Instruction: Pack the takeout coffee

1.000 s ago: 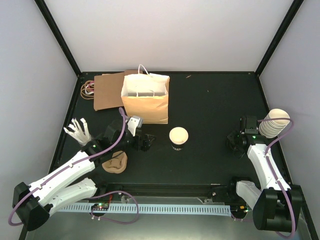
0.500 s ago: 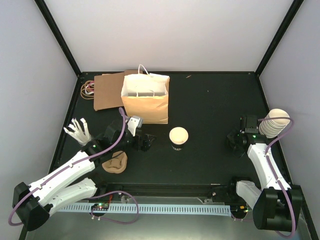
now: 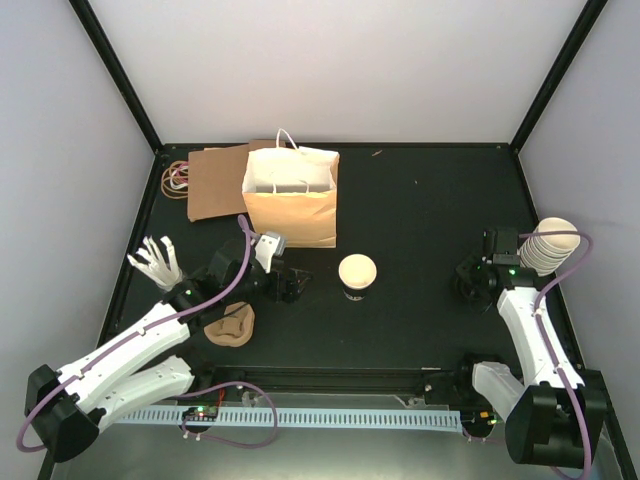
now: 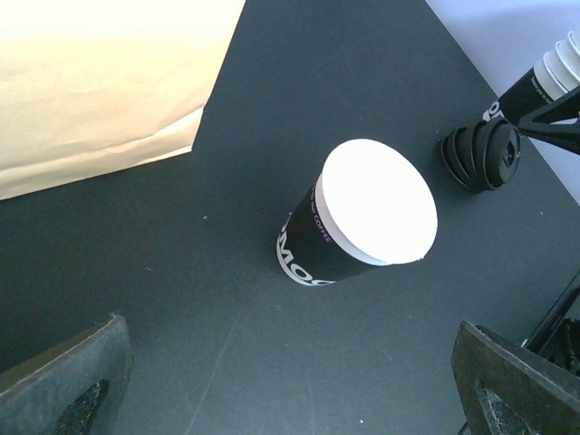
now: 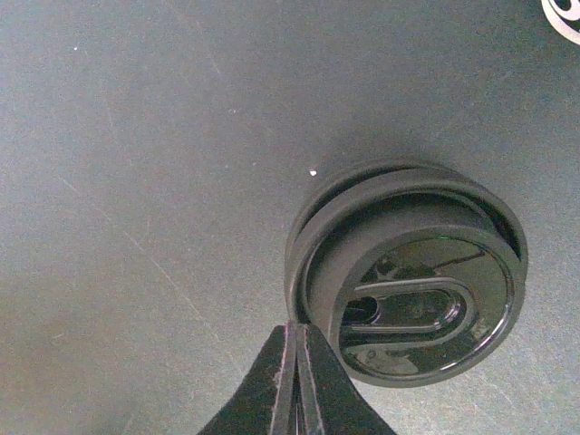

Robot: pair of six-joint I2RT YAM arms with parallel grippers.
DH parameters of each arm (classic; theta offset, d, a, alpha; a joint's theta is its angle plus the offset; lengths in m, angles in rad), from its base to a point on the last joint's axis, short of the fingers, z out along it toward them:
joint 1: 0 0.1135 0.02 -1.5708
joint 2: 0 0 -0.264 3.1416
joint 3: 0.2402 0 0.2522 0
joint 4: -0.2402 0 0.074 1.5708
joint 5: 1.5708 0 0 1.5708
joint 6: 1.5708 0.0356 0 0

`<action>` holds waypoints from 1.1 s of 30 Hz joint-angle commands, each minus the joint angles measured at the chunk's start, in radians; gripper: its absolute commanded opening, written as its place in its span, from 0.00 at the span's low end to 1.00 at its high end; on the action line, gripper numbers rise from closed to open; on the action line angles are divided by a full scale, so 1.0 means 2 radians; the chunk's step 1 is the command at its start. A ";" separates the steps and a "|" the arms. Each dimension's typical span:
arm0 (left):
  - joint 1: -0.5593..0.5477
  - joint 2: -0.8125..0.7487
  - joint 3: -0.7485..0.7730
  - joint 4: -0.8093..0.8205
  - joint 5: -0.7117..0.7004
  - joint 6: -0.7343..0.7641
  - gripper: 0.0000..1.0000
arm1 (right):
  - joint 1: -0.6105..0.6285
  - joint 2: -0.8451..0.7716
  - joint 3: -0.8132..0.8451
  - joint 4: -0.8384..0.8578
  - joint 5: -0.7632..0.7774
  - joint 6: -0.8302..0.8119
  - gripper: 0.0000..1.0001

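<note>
One takeout coffee cup (image 3: 357, 276), dark with white lettering and a pale round top, stands upright mid-table. In the left wrist view the cup (image 4: 362, 227) is ahead of my left gripper (image 4: 290, 390), apart from it. That gripper (image 3: 285, 285) is open wide and empty. A stack of black plastic lids (image 5: 408, 281) lies at the right. My right gripper (image 5: 297, 331) is shut, its tips touching the rim of the stack; I cannot tell whether a rim is pinched. From above the right gripper (image 3: 470, 283) covers the lids.
A paper bag (image 3: 290, 195) stands open at the back, beside brown cardboard (image 3: 212, 182) and rubber bands (image 3: 177, 177). Cream paper cups (image 3: 548, 245) are stacked by the right wall. A brown pulp tray (image 3: 230, 325) and a white pronged object (image 3: 155, 262) lie near the left arm.
The right gripper's fingers have come fully together at the lid stack, and that arm has shifted slightly right. The left arm and the cup have not moved.
</note>
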 commanded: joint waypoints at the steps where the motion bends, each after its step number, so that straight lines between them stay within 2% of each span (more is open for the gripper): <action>1: 0.003 -0.011 0.009 0.005 0.012 -0.001 0.99 | -0.002 -0.009 0.015 -0.015 0.008 -0.010 0.07; 4: 0.002 -0.013 0.009 0.006 0.013 -0.002 0.99 | -0.003 -0.005 0.012 -0.012 0.010 -0.011 0.16; 7: 0.003 -0.013 0.009 0.004 0.014 -0.002 0.99 | -0.002 0.005 0.007 -0.002 0.008 -0.012 0.19; 17: 0.003 -0.014 0.009 0.004 0.013 -0.003 0.99 | -0.002 0.024 -0.003 0.018 0.023 -0.019 0.22; 23: 0.003 -0.012 0.009 0.005 0.013 -0.001 0.99 | -0.002 0.021 -0.005 0.014 0.031 -0.021 0.28; 33: 0.002 -0.009 0.007 0.006 0.013 -0.003 0.99 | -0.003 0.020 -0.025 0.031 0.012 -0.017 0.28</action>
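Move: The stack of black lids lies tipped over close by my right fingertips, its middle some 4 cm to the right, 1 cm ahead and 4 cm below my right hand. The stacked cups stand about 13 cm to that hand's right and 6 cm farther out, and the capped coffee cup is roughly 21 cm to its left and nearly level with it. From my left hand the lids are about 37 cm right, 3 cm ahead and 12 cm below. I part my shut right fingers to a bit over a quarter of their range and lower them about 2 cm, easing slightly to the right, so that the near-left rim of the outermost lid comes between the tips, one outside it and the other over the lid's face. The wrist hardly turns, and the fingers stay parted without pinching. ##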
